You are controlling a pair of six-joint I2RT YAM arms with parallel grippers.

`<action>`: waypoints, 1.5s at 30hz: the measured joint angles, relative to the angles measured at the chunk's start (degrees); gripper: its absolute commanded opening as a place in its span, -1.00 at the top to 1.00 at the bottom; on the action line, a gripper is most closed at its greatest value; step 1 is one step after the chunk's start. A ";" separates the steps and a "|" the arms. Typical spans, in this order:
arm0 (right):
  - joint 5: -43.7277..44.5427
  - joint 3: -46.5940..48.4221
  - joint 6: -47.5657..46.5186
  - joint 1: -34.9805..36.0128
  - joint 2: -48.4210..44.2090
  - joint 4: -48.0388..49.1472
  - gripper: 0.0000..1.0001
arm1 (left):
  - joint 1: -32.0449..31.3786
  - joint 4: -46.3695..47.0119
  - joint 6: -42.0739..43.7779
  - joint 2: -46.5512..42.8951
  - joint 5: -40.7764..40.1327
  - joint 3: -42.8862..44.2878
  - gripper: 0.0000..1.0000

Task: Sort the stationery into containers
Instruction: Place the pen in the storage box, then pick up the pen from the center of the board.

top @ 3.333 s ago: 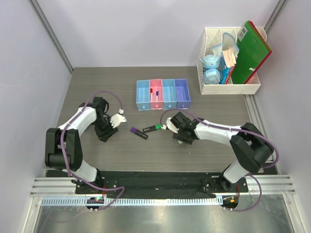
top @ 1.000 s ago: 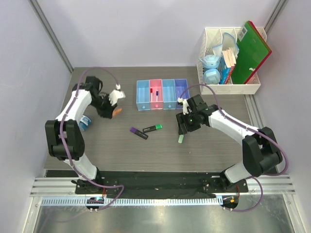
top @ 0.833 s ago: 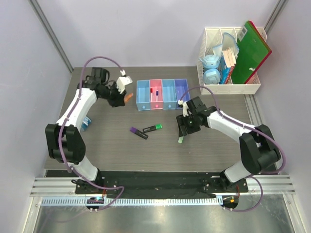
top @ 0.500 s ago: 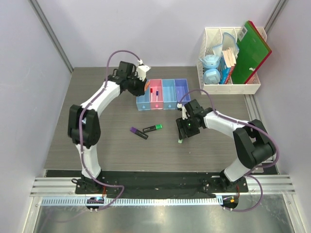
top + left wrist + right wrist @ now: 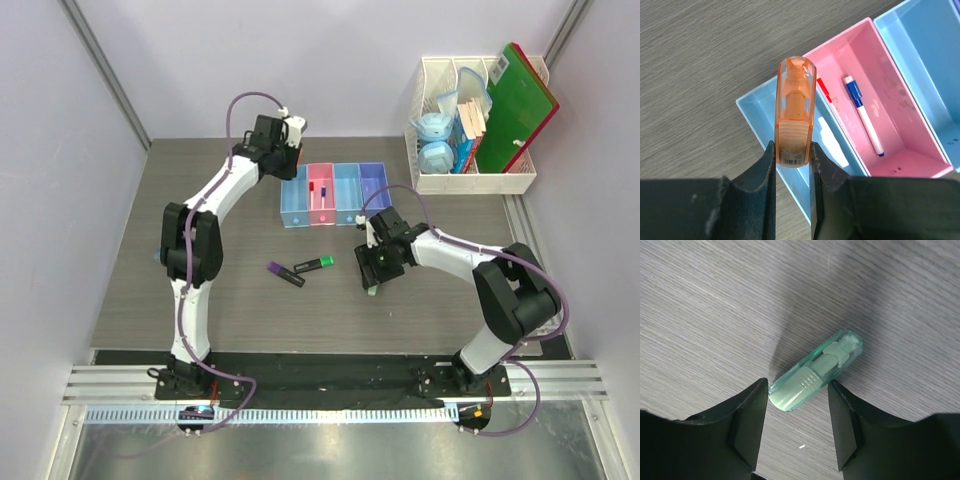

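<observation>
My left gripper [image 5: 792, 150] is shut on a short orange piece [image 5: 796, 105] and holds it above the leftmost light-blue bin [image 5: 756, 116], in which something white lies. The pink bin [image 5: 910, 159] holds a thin white pen with a red cap [image 5: 832, 102] and a blue-capped pen [image 5: 862, 112]. My right gripper [image 5: 797, 386] is open, its jaws on either side of a mint-green piece [image 5: 815, 371] that lies on the table. In the top view the bins [image 5: 347, 210] stand mid-table, with the purple-ended marker [image 5: 285, 274] and green-ended marker [image 5: 314, 264] in front. The blue tape roll is not visible.
A white slotted rack [image 5: 470, 183] with a green folder [image 5: 515, 105], books and blue items stands at the back right. My left arm [image 5: 215, 200] stretches far across the left of the table. Grey walls close in both sides.
My left arm has swung from the table's left to above the bins, carrying the orange piece. My right gripper has turned above the mint-green piece and now straddles it, open.
</observation>
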 measured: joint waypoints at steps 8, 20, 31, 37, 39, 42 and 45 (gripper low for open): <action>3.43 1.95 0.09 2.56 1.77 0.44 -0.12 | -0.81 -5.01 -1.25 3.06 -2.67 1.14 1.00; 7.48 3.02 -1.25 3.15 3.21 1.62 0.49 | -1.70 -11.39 -1.62 3.17 -2.91 1.14 0.76; 7.58 4.07 -2.62 3.41 4.26 2.08 0.97 | -1.95 -15.08 -2.19 4.20 -1.57 3.43 0.14; 7.58 4.07 -2.93 3.48 4.26 2.08 0.98 | -1.95 -15.56 -2.43 4.20 -0.98 5.03 0.11; 7.58 4.15 -3.02 3.48 4.26 2.03 0.98 | -1.95 -15.65 -2.38 4.20 -0.55 5.86 0.10; 7.58 4.35 -3.56 3.48 4.26 1.86 0.98 | -1.95 -15.47 -2.19 4.13 0.72 6.82 0.10; 7.58 4.63 -4.17 3.52 4.26 1.57 0.98 | -1.95 -15.43 -1.20 3.15 2.14 6.71 0.10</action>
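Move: Holding the orange pen, the left hand has the box's leftmost blue compartment about 11 cm below, its middle some 2 cm back and 1 cm left; the pink compartment is beside it, about 5 cm right and 2 cm back of the hand. For the open right hand, the green pen lies 2 cm ahead and 1 cm lower; the green-capped marker is 6 cm ahead and 11 cm left, the purple-capped one 4 cm ahead and 17 cm left. Down and back goes the left hand, about 5 cm each way, tipping its fingers some 15 degrees steeper into the blue compartment; it opens to let go of the orange pen, then rises about 3 cm. Low over the table, the right hand eases some 2.5 cm forward and slightly left while its fingers close and pinch the green pen. ##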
